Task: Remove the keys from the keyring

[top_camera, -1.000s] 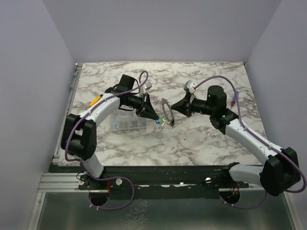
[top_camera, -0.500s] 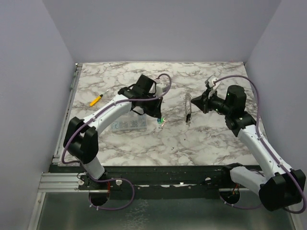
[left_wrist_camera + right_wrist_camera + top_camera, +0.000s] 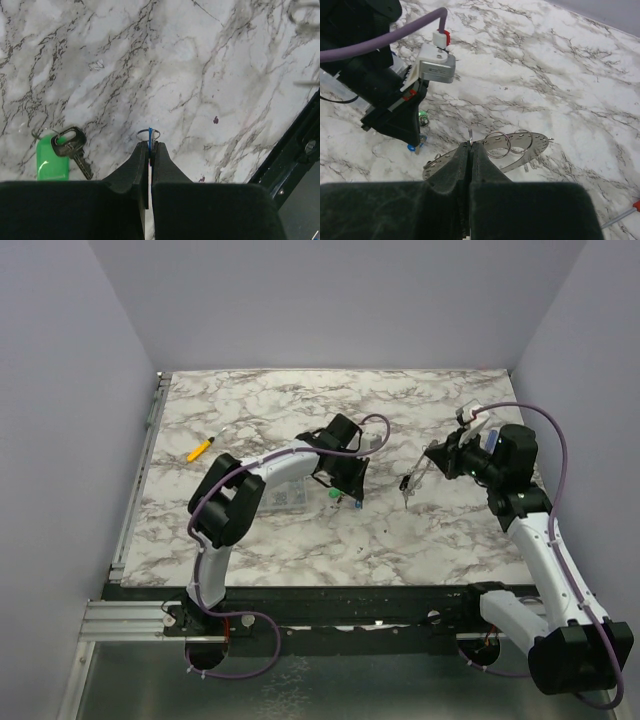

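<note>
My right gripper (image 3: 470,146) (image 3: 428,462) is shut on the rim of the keyring (image 3: 530,142) (image 3: 410,480), a flat grey ring with small holes, held tilted above the marble. Two small wire rings (image 3: 498,145) still hang on it. To its left, my left gripper (image 3: 150,145) (image 3: 350,490) is shut on a blue-headed key (image 3: 149,135) (image 3: 412,147), seen edge-on with a small wire ring at its tip. A green-headed key (image 3: 52,160) (image 3: 334,495) and a dark metal key (image 3: 75,147) lie loose on the table beside the left fingers.
A clear compartment box (image 3: 285,498) lies partly under the left arm. A yellow-handled screwdriver (image 3: 200,450) rests at the far left of the table. A red-tipped stick (image 3: 632,207) lies by the right arm. The black front rail (image 3: 295,150) edges the table.
The right gripper has carried the keyring to the right, away from the left gripper. The left arm has swung right with the blue key; the green key now lies on the table.
</note>
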Available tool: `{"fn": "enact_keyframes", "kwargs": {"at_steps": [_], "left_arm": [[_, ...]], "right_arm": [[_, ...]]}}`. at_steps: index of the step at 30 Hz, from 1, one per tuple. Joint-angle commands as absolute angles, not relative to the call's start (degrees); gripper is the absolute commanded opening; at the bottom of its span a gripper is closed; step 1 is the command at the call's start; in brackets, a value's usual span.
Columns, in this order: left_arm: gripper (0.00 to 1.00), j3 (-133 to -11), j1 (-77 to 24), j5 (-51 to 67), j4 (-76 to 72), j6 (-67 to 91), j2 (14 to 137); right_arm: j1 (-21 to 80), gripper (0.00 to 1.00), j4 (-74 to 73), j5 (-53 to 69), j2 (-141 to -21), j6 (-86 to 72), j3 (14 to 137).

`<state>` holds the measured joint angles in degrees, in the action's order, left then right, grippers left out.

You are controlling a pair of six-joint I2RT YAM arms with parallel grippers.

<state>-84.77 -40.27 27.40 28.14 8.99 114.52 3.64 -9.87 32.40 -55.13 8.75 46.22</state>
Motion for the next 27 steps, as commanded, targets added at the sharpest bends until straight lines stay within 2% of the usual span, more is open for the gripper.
{"fn": "enact_keyframes", "kwargs": {"at_steps": [1, 7, 9, 13, 14, 16, 17, 18, 20, 27], "left_arm": [[0.00, -87.1, -40.7, 30.3, 22.0, 12.7, 118.2], [0.09, -87.8, -41.5, 28.5, 20.6, 13.5, 120.1], [0.16, -88.1, -41.7, 27.2, 20.6, 13.6, 120.3], [0.44, -88.3, -41.6, 26.6, 20.7, 14.0, 120.1], [0.56, -88.3, -41.6, 26.6, 20.8, 14.1, 119.6], [0.74, -88.4, -41.6, 26.7, 20.9, 14.2, 118.7], [0.77, -88.6, -41.5, 27.2, 21.1, 14.3, 118.2], [0.86, -88.8, -41.6, 27.5, 21.3, 14.3, 117.7], [0.97, -89.4, -41.6, 28.3, 21.8, 14.2, 116.5], [0.99, -93.3, -40.8, 28.8, 25.2, 13.1, 114.3]], "right_arm": [[3.3, 0.01, -12.4, 32.5, -53.6, 8.9, 46.4], [3.3, 0.01, -13.8, 33.2, -52.9, 8.7, 46.2], [3.2, 0.00, -14.2, 33.1, -52.8, 8.7, 46.2], [3.3, 0.01, -14.7, 33.7, -52.1, 9.0, 46.3], [3.2, 0.00, -14.8, 34.1, -51.9, 9.0, 46.4], [3.3, 0.01, -15.3, 34.5, -52.0, 9.0, 47.0], [3.3, 0.01, -15.6, 34.5, -52.1, 9.1, 47.3], [3.3, 0.01, -16.0, 34.5, -52.2, 9.2, 47.6], [3.3, 0.01, -16.5, 34.6, -52.5, 9.5, 47.9], [3.3, 0.01, -17.6, 35.4, -54.3, 11.6, 49.0]]}}
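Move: The left hand still pinches the blue-tagged key; the bare spot of table it is taken to lies about 2 cm to the right, straight ahead 0 cm, and some 4 cm below. The green-tagged key lies roughly 5 cm left and 3 cm farther out, 4 cm below; the black-tagged key on the held keyring hangs about 11 cm right, level, 8 cm above. From the right hand that spot is some 15 cm left, 3 cm back and 21 cm down. The left hand eases 3 cm right, dipping 2 cm, releases the blue-tagged key by opening wide, then rises. ##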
